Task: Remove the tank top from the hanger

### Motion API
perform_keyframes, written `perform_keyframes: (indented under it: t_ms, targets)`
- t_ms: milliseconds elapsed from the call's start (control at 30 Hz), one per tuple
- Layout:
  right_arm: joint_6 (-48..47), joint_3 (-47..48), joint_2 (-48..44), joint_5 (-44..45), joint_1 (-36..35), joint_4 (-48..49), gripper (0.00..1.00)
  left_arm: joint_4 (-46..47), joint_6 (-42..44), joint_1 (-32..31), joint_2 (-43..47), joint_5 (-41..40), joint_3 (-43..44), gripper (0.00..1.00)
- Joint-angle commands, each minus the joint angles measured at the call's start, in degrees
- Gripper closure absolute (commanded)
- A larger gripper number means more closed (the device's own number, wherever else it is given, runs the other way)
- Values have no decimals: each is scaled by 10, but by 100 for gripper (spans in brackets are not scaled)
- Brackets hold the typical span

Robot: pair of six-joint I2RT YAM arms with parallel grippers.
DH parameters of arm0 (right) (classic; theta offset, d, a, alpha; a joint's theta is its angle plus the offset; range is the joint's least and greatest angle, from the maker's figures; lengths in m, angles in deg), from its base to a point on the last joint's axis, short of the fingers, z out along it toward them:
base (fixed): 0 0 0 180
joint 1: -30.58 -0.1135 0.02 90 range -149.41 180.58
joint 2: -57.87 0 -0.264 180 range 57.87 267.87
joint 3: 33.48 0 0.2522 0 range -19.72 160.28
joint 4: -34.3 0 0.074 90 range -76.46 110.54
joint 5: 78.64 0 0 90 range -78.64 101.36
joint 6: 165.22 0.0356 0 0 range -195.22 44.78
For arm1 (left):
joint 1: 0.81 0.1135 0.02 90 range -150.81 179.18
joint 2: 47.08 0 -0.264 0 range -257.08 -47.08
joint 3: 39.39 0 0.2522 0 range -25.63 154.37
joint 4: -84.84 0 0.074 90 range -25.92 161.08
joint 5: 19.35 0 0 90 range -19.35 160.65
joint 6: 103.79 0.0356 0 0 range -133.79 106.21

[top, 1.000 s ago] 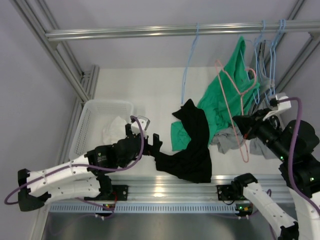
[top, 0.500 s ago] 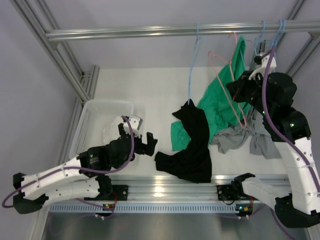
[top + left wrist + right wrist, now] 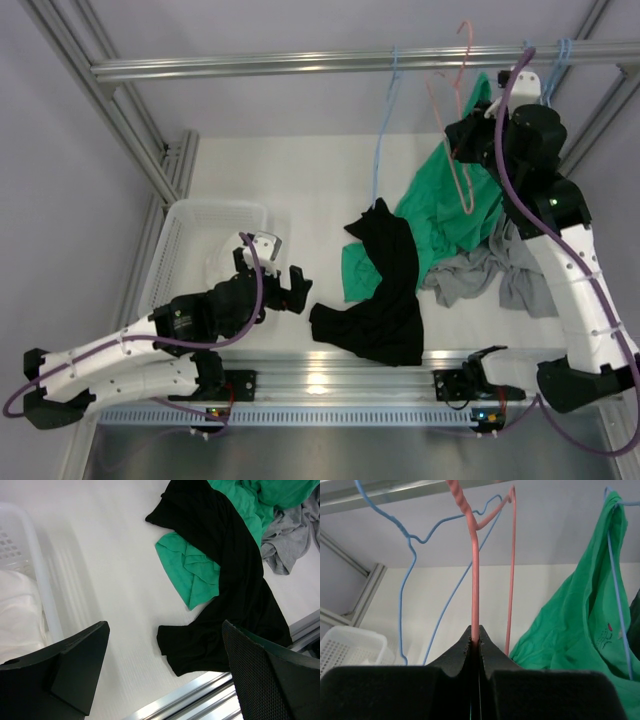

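Note:
A bare pink wire hanger (image 3: 463, 45) (image 3: 475, 580) is held up by the rail (image 3: 300, 65), with my right gripper (image 3: 466, 138) (image 3: 476, 636) shut on its wire. No garment hangs on it. A black garment (image 3: 385, 300) (image 3: 235, 590), seemingly the tank top, lies crumpled on the table in front. My left gripper (image 3: 290, 285) (image 3: 164, 630) hovers open just left of its lower edge, holding nothing.
A green garment (image 3: 440, 210) (image 3: 590, 615) hangs from a blue hanger at the right and drapes onto the table over a grey garment (image 3: 500, 270). A bare blue hanger (image 3: 380, 130) hangs mid-rail. A white basket (image 3: 175, 240) with white cloth stands left.
My right arm has lifted the pink hanger from above the clothes pile up to the rail. My left gripper still hovers beside the black garment.

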State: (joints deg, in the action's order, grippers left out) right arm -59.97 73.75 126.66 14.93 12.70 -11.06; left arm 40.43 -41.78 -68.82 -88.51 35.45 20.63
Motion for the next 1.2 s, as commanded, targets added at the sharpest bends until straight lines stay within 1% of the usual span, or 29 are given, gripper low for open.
perform_keyframes:
  t_ms: [0, 167, 367, 533, 667, 967, 1000, 1033, 1067, 1100, 1133, 1167]
  targets:
    - [12, 16, 28, 9, -7, 71, 100, 2, 0, 1, 6, 4, 8, 1]
    - [1, -21, 53, 13, -36, 121, 100, 2, -2, 1, 0, 3, 5, 1]
    - [-8, -23, 75, 42, -63, 135, 100, 3, -14, 1, -6, 8, -1, 1]
    - [-12, -40, 82, 88, -97, 134, 100, 4, -19, 1, -6, 12, -4, 1]
    - [-7, -55, 89, 118, -105, 138, 100, 3, -20, 1, -4, 16, -3, 1]
    - [-1, -79, 97, 129, -109, 138, 100, 3, -29, 1, -2, 23, -7, 1]
    - [0, -82, 96, 125, -109, 137, 95, 4, -29, 1, -4, 25, -7, 1]
    - [0, -86, 92, 122, -109, 138, 68, 5, -29, 1, -7, 28, -6, 1]
    - [0, -87, 87, 116, -109, 138, 55, 6, -29, 1, -13, 35, -2, 1]
    - [0, -90, 81, 108, -109, 138, 47, 9, -28, 1, -18, 41, 1, 1]
    - [-1, -96, 64, 108, -109, 137, 32, 13, -19, 1, -26, 49, 3, 1]
    - [-1, -100, 51, 108, -109, 138, 27, 32, -12, 1, -45, 72, 7, 1]
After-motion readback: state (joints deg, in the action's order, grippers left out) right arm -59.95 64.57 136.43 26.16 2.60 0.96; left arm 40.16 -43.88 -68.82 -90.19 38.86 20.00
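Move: The pink hanger is already in the closed right gripper. Its place on the rail, just right of the empty blue hanger, lies roughly 15 cm ahead, 6 cm left and 7 cm above that hand. The blue hanger's middle hangs about 14 cm ahead, 10 cm left and 5 cm lower; the green garment some 14 cm ahead, 4 cm right and 22 cm down. From the left hand, the rail spot is about 33 cm ahead, 23 cm right and 28 cm up. Ease the right gripper forward and down with the pink hanger, then carry it some 6 cm left towards the blue hanger and on down, about 9 cm lower in all, to bring the hook onto the rail. Keep the hand nearly level. Hold shut until the end, then open about two thirds and let go of the hanger. ##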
